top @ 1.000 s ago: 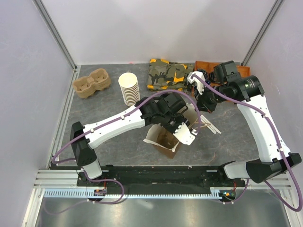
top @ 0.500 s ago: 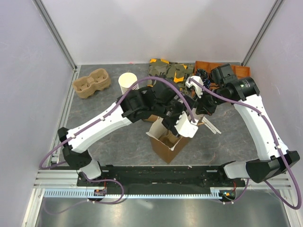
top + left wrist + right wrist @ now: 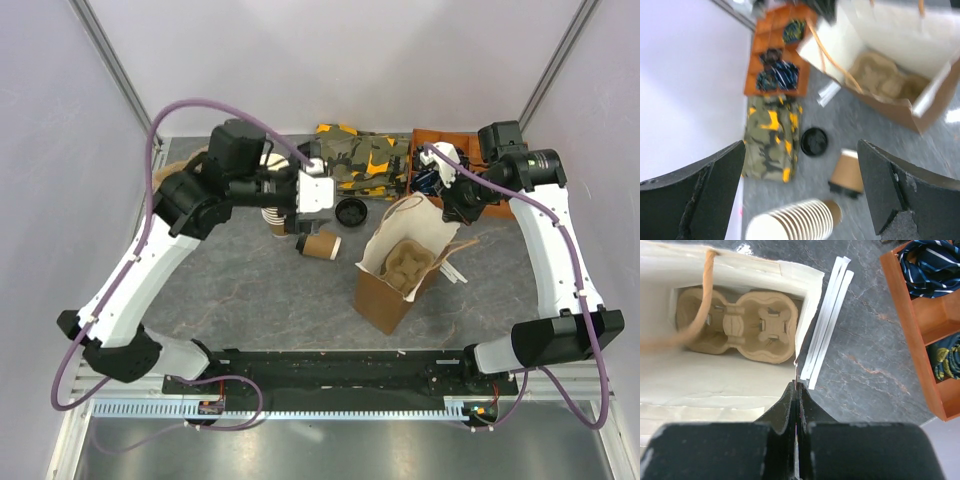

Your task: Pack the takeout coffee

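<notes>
The takeout coffee [image 3: 320,245], a brown paper cup with a black lid, lies on its side on the grey table left of the paper bag [image 3: 385,300]. In the left wrist view the coffee [image 3: 847,172] shows below my left gripper [image 3: 802,165], which hangs open above it with nothing held. That left gripper [image 3: 300,212] is over the cup stack. My right gripper [image 3: 796,387] is shut on the bag's rim [image 3: 799,352] and holds the mouth wide. A pulp cup carrier [image 3: 735,325] rests inside the bag.
A loose black lid [image 3: 351,211] lies beside the coffee. A stack of lidless cups [image 3: 795,222] stands just left of it. Behind are a camouflage cloth [image 3: 355,160] and an orange tray of ties [image 3: 440,150]. White straws [image 3: 827,340] lie right of the bag.
My left arm has lifted out of the bag and swung back and left, jaws opening wide. The carrier stays in the bag, which has shifted right. The right gripper stays shut on the rim.
</notes>
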You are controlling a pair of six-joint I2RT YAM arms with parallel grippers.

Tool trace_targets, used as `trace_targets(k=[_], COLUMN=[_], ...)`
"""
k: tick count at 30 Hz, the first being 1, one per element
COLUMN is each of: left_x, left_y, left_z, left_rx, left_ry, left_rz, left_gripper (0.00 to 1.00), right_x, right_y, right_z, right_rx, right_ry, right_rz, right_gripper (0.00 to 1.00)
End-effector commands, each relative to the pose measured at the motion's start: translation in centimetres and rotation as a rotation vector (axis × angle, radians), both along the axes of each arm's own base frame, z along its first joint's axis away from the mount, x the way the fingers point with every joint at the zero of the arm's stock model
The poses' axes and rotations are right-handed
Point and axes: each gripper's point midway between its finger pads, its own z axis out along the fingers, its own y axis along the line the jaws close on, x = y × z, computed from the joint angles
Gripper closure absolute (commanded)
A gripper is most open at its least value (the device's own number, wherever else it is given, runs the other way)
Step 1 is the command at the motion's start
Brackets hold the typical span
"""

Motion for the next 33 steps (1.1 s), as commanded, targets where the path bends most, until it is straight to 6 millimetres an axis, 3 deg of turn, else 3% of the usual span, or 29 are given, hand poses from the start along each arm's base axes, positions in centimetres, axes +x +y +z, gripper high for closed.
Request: trace_targets(k=[1, 3, 6, 7, 8, 10, 11, 13, 14, 15, 16, 17, 19, 20, 21, 22, 23, 28, 29, 31, 33], left_x=[-0.5, 0.3, 1.6, 1.8, 2.3, 2.7, 2.7, 2.5, 2.1, 2.4, 2.3, 2.0, 2.0, 2.0, 1.9, 2.0, 2.0, 3.7, 4.3, 5.4, 6.7], left_y=[1.6, 2.2, 2.5, 2.5, 2.8, 2.5, 2.5, 2.1, 2.4, 2.2, 2.6, 3.3, 4.2, 4.8, 5.3, 5.5, 6.2, 7.5, 7.3, 8.1, 8.5], left_z=[-9.0, -12.8, -15.3, -15.7, -15.9, -15.6, -16.3, -14.6, -15.4, -13.4, -13.4, -15.0, -13.7, -15.5, -15.8, -14.5, -17.3, -21.6, -21.0, -22.7, -22.5], left_rx=[0.198, 0.269, 0.290, 0.289, 0.279, 0.213, 0.199, 0.085, 0.066, -0.058, -0.100, -0.129, -0.246, -0.293, -0.332, -0.423, -0.448, -0.540, -0.581, -0.586, -0.631], left_ry=[0.047, 0.073, 0.116, 0.134, 0.148, 0.175, 0.199, 0.228, 0.265, 0.295, 0.333, 0.441, 0.474, 0.576, 0.611, 0.609, 0.680, 0.749, 0.736, 0.740, 0.708], left_rz=[-0.064, -0.044, -0.018, -0.006, 0.016, 0.058, 0.077, 0.137, 0.165, 0.240, 0.296, 0.396, 0.486, 0.583, 0.618, 0.629, 0.712, 0.830, 0.811, 0.846, 0.834], left_gripper=[0.00, 0.00, 0.00, 0.00, 0.00, 0.00, 0.00, 0.00, 0.00, 0.00, 0.00, 0.00, 0.00, 0.00, 0.00, 0.00, 0.00, 0.01, 0.01, 0.01, 0.01], right_x=[-1.0, -1.0, -0.8, -0.7, -0.5, -0.4, -0.2, 0.1, 0.1, 0.1, 0.2, 0.1, 0.0, 0.0, -0.1, -0.1, -0.1, -0.1, 0.0, 0.1, 0.3], right_y=[-0.7, -1.2, -1.3, -1.3, -1.2, -0.9, -0.7, -0.3, -0.2, -0.1, -0.1, 0.1, 0.2, 0.2, 0.4, 0.3, 0.3, 0.4, 0.5, 0.4, 0.3], right_z=[-0.2, -0.5, 0.0, 0.3, 0.9, 1.6, 2.5, 4.1, 4.5, 4.9, 5.5, 5.7, 6.1, 6.2, 6.4, 6.5, 6.6, 7.1, 7.3, 7.7, 7.9], right_rx=[-0.049, -0.057, -0.053, -0.049, -0.041, -0.021, -0.004, 0.026, 0.036, 0.045, 0.050, 0.060, 0.069, 0.075, 0.081, 0.084, 0.086, 0.102, 0.104, 0.106, 0.107], right_ry=[0.016, 0.024, 0.011, 0.008, -0.002, -0.013, -0.033, -0.067, -0.069, -0.074, -0.087, -0.085, -0.087, -0.088, -0.089, -0.091, -0.091, -0.095, -0.098, -0.109, -0.112], right_rz=[0.049, 0.039, 0.024, 0.018, 0.006, 0.003, -0.013, -0.027, -0.037, -0.042, -0.048, -0.053, -0.058, -0.062, -0.063, -0.070, -0.072, -0.099, -0.102, -0.113, -0.122], right_gripper=[1.00, 0.99, 0.85, 0.80, 0.63, 0.47, 0.32, 0.23, 0.19, 0.18, 0.16, 0.16, 0.15, 0.15, 0.14, 0.13, 0.13, 0.05, 0.03, 0.02, 0.02])
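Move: The lidded coffee cup lies on its side about 16 cm ahead of the open left hand, level sideways and some 37 cm below. The cup stack stands about 11 cm left of that cup and 8 farther out; the loose black lid is 8 cm right of it and 13 farther. The right hand still pinches the paper bag's rim; the bag's middle is 1 cm back, 6 left and 13 below, the cup 12 ahead, 23 left and 22 below. The right fingers let go of the bag's rim, opening wide, and back off upward about 7 cm, drifting slightly forward. Meanwhile the left hand, fingers staying wide open, sinks some 25 cm in two stages and shifts 8 cm left towards the lying cup, its wrist rolling and swinging counter-clockwise so the fingers go from pointing right to forward-right and down; it doesn't touch the cup. ##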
